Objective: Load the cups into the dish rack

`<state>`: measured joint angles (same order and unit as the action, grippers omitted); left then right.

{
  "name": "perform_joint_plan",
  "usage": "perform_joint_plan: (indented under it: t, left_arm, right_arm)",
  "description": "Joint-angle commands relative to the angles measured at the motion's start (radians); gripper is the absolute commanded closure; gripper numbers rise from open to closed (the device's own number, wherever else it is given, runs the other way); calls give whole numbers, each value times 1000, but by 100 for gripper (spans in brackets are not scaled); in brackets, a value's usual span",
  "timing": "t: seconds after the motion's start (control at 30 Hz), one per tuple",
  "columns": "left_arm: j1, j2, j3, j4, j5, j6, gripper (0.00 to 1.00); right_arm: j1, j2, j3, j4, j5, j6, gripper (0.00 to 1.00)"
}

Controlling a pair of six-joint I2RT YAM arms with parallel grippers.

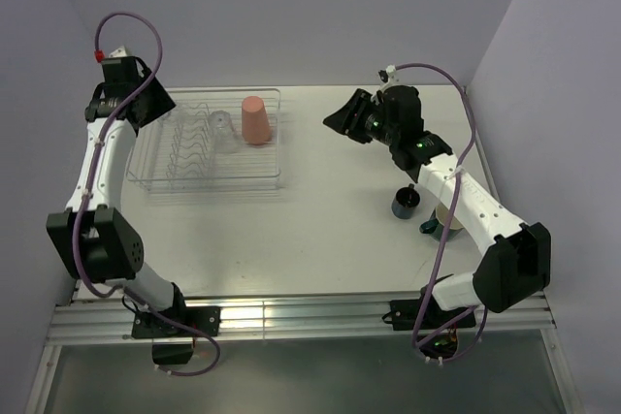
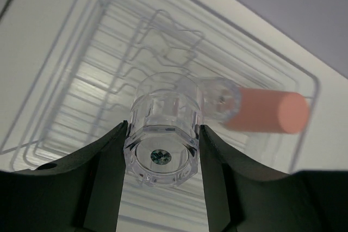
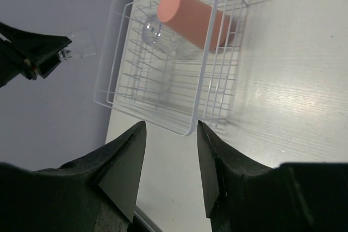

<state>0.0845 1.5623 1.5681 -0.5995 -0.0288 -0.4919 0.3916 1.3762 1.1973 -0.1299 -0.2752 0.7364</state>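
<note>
My left gripper (image 2: 162, 150) is shut on a clear glass tumbler (image 2: 161, 129), base toward the camera, and holds it above the left end of the dish rack (image 2: 81, 80). From above, this gripper (image 1: 153, 106) hangs over the rack (image 1: 155, 186). A salmon-pink tumbler (image 1: 255, 120) and a second clear glass (image 1: 223, 131) stand in the rack's back right part. My right gripper (image 3: 171, 129) is open and empty, raised to the right of the rack (image 3: 157, 120). A dark navy mug (image 1: 406, 204) stands on the table; a teal mug (image 1: 439, 223) is partly hidden under my right arm.
The rack sits at the back left of the white table (image 1: 330, 220). Purple walls close the back and both sides. A metal rail (image 1: 291, 317) runs along the near edge by the arm bases.
</note>
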Motion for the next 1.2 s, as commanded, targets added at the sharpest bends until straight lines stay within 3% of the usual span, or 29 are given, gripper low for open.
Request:
perform_joint_plan:
  t: [0.0,0.3,1.17]
  left_arm:
    - [11,65,107,-9,-137,39,100]
    - [26,243,251,-57,-214,64,100]
    - [49,507,271,-19,-246,67,100]
  right_arm:
    - [-5,-45,-18,-19,39,-61,50]
    - [-5,-34,-34,-19,34,-91,50]
    - [-5,-45,-84,16,7,-111,51]
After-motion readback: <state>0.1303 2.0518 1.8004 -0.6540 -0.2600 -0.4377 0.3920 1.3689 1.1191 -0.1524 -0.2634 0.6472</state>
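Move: My left hand holds a clear glass. The spot it goes to, at the left end of the dish rack, lies about 9 cm ahead, 8 cm to the left and some 19 cm below. The glass already in the rack is about 5 cm ahead, 10 cm to my left hand's right; the pink cup is 7 cm ahead, 19 cm right, both roughly 21 cm lower. From my empty right hand that spot lies about 16 cm ahead, 50 cm left and 21 cm below. Keeping my grip on the glass, I bring my left hand forward and left over the rack's far left corner while it sinks a little, then lower it nearly straight down between the wires, about 14 cm down in all. My wrist tips the fingers some 20 degrees further downward and turns slightly counter-clockwise. My right hand, empty, sinks about 4 cm clear of the rack. ##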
